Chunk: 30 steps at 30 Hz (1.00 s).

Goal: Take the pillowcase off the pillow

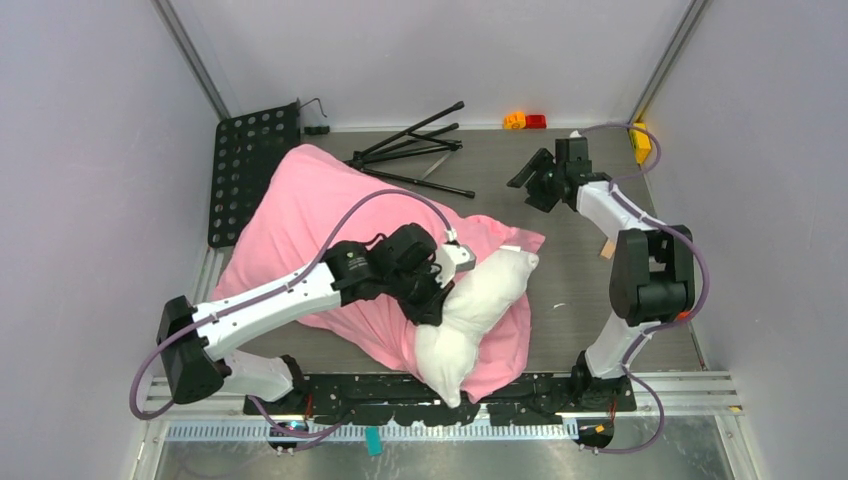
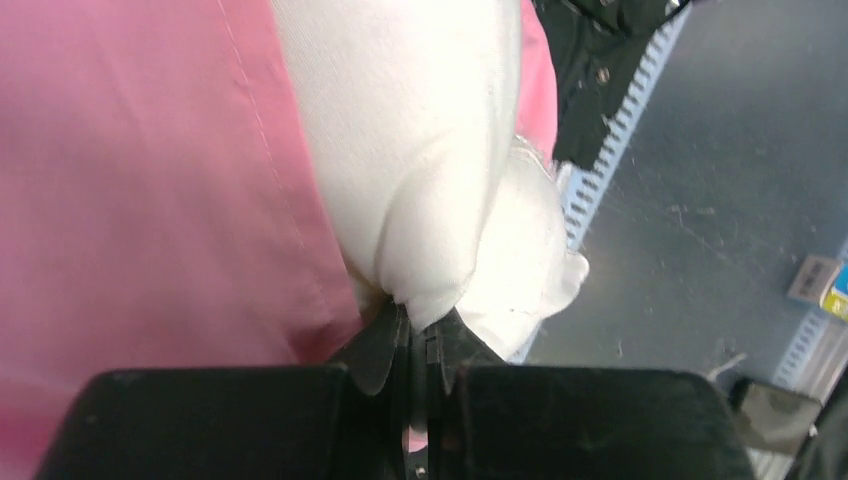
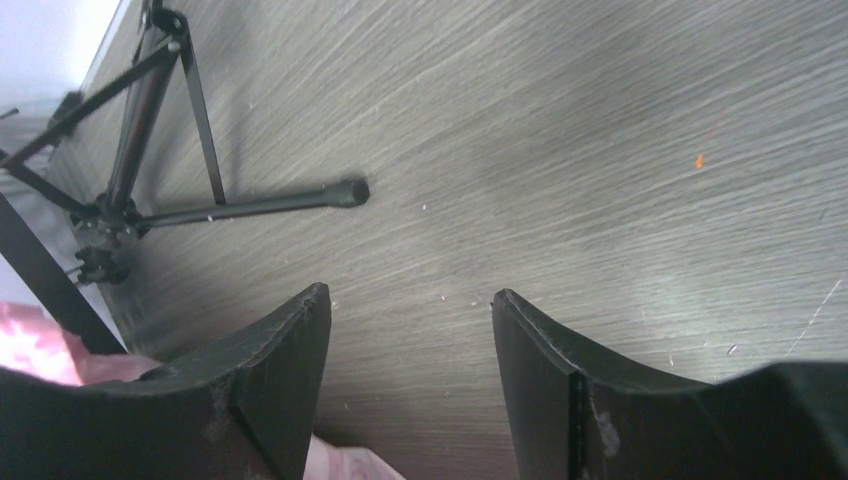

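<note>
The pink satin pillowcase [image 1: 300, 225] lies spread from the back left toward the near edge. The plump white pillow [image 1: 485, 300] sticks out of it at the front centre, its near end hanging over the rail. My left gripper [image 1: 437, 300] pinches the pillow's left side. In the left wrist view the left gripper [image 2: 415, 322] is shut on a pinch of the white pillow [image 2: 420, 150], with the pillowcase [image 2: 150, 200] beside it. My right gripper [image 1: 528, 185] hovers open over bare table at the back right. The right wrist view shows that gripper [image 3: 410, 300] holding nothing, with a bit of pillowcase [image 3: 40, 345] at the frame's edge.
A folded black tripod [image 1: 415, 150] lies at the back, also in the right wrist view as the tripod [image 3: 150, 190]. A black perforated plate [image 1: 250, 170] stands at the back left. Small orange and red blocks [image 1: 525, 121] and a yellow object [image 1: 641, 142] sit by the back wall.
</note>
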Each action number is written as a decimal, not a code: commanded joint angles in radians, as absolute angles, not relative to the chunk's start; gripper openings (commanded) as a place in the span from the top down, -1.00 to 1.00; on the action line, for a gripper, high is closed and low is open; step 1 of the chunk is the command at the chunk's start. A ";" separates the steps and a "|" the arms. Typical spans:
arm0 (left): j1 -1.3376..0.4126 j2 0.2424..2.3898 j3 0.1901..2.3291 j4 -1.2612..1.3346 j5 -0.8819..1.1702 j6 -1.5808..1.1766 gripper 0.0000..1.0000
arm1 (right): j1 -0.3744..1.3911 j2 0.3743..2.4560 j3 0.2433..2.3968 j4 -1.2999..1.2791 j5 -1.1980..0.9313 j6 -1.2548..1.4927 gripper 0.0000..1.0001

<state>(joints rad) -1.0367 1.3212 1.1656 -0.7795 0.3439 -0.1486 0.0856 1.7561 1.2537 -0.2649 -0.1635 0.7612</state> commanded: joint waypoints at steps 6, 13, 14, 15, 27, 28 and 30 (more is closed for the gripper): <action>-0.983 1.390 1.341 -0.586 0.124 -0.311 1.00 | 0.091 1.439 1.185 -0.391 -0.062 0.667 -0.78; -0.921 1.586 1.568 -0.548 0.214 -0.433 1.00 | 0.091 1.152 1.179 -0.585 0.093 0.683 -0.83; -0.920 1.608 1.597 -0.541 0.213 -0.434 1.00 | 0.091 1.126 1.180 -0.608 0.052 0.674 -0.83; -0.920 1.627 1.621 -0.535 0.202 -0.437 1.00 | 0.091 1.102 1.179 -0.627 0.000 0.663 -0.83; -0.926 1.586 1.706 -0.754 -0.054 -0.350 -0.53 | 0.091 0.889 0.943 -0.761 -0.344 0.661 -0.84; -0.937 1.588 1.717 -0.789 -0.092 -0.341 -0.55 | 0.091 0.881 0.903 -0.741 -0.375 0.681 -0.84; -0.970 1.601 1.738 -0.833 -0.177 -0.318 -0.57 | 0.092 0.879 0.813 -0.670 -0.445 0.724 -0.84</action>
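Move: The left hand still pinches the white pillow where it comes out of the pillowcase; the exposed pillow's middle is about 8 cm to its right, 3 cm ahead and 9 cm below. From the empty right hand that middle lies some 30 cm back, 9 cm left and a little lower. The pillowcase's right corner is about 5 cm back and 3 cm right of the right hand, the tripod leg's end about 6 cm ahead and 11 cm left of it. Keeping its pinch on the exposed pillow, the left hand draws it forward and right while rising, then opens after some 13 cm and lifts clear, turning about 30 degrees counter-clockwise in all. The right hand opens wider and comes back about 21 cm, arching up some 17 cm before sinking towards the exposed pillow's right side. ##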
